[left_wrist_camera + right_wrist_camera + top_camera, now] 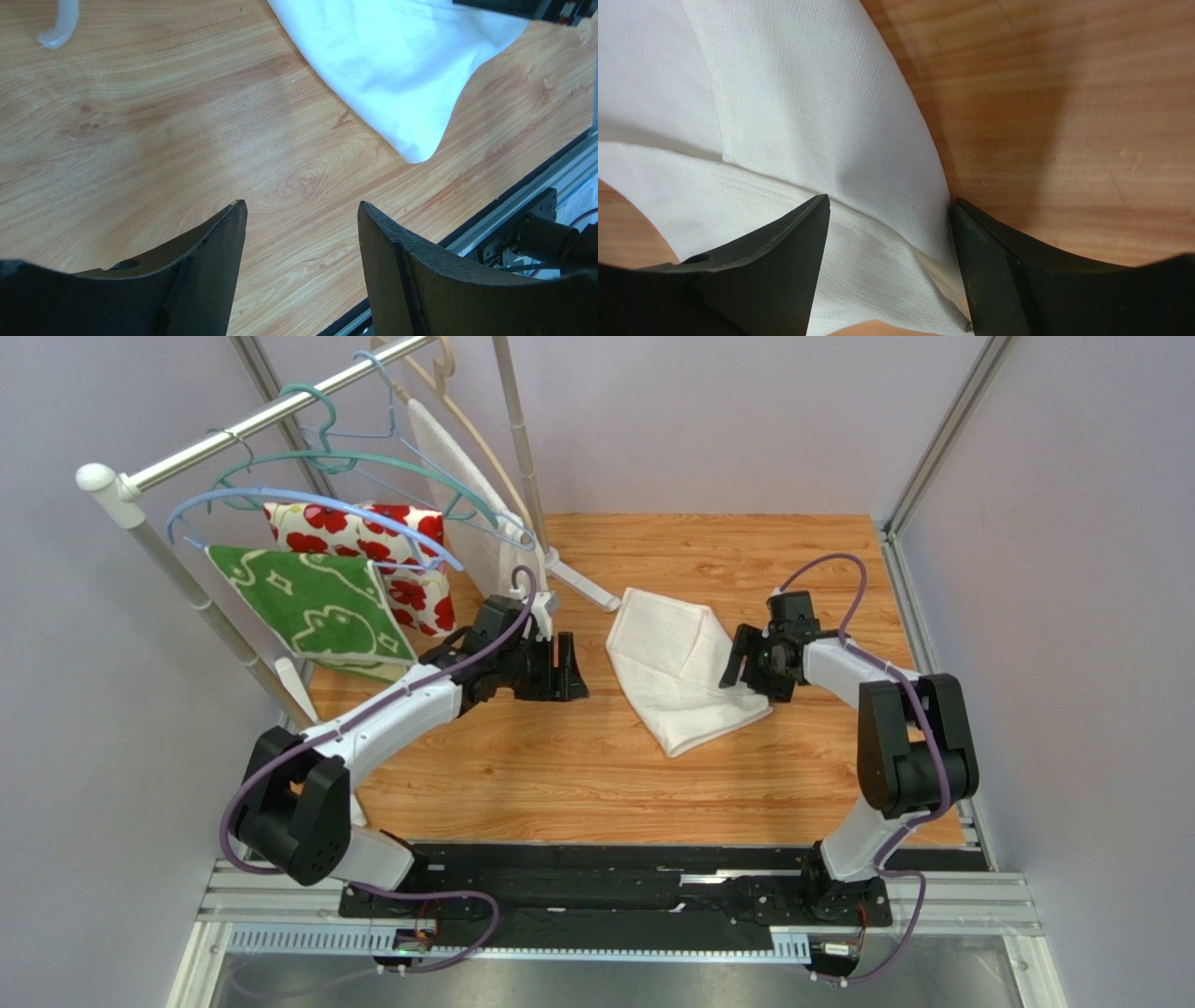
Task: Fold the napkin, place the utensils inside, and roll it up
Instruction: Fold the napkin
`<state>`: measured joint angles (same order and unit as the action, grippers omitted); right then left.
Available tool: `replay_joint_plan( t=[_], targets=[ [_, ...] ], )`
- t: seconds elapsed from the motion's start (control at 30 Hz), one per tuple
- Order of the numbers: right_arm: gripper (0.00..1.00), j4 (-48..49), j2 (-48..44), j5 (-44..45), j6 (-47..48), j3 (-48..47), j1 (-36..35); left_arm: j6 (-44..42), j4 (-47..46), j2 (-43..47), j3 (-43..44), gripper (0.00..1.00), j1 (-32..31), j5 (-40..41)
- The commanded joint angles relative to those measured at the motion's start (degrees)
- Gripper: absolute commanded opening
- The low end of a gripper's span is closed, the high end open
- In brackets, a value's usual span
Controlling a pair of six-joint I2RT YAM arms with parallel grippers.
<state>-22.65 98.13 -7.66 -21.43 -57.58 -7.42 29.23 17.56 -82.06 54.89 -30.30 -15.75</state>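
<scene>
The napkin (673, 672) lies folded into a rough white wedge on the wooden table (561, 770), one corner pointing toward the near edge. My right gripper (739, 664) is low at the napkin's right edge. In the right wrist view its fingers stand apart astride the cloth's folded border (794, 105), so the right gripper (889, 201) is open. My left gripper (572, 672) hovers just left of the napkin. It is open (302, 204) over bare wood, with the napkin (400, 63) ahead of it. The utensils are out of view.
A clothes rack with several hangers stands at the back left, carrying a red-flowered cloth (379, 546), a green cloth (302, 602) and a textured white cloth (463, 476). A metal rail (533, 189) runs along the table's near edge. Grey walls close in both sides.
</scene>
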Motion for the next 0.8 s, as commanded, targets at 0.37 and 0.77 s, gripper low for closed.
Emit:
replay_joint_plan(
  t=[0.37,0.77],
  targets=[
    [0.72,-2.74,-19.54,-1.75,-26.98,21.01,-20.14,-2.25,2.65,15.25,-5.58,0.69,-0.02,6.07],
    [0.72,-20.51,-39.23,10.05,-21.03,14.25,-26.59,-0.76,1.87,15.19,-8.58,0.72,0.25,6.18]
  ],
)
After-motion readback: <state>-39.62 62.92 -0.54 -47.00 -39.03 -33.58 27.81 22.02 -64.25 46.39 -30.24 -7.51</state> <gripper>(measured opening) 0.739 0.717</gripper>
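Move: The right hand, fingertips down on the napkin's right edge, has the napkin's middle about 13 cm to its left and 1 cm ahead. Its near corner lies some 16 cm back and 16 cm left; the white rack foot is roughly 20 cm ahead and 33 cm left, beyond the napkin. From the left hand, the napkin's middle is about 22 cm right, 4 cm ahead and 11 cm below. Right fingertips drag the napkin back some 17 cm and leftwards, then lift off; left hand draws back left. ##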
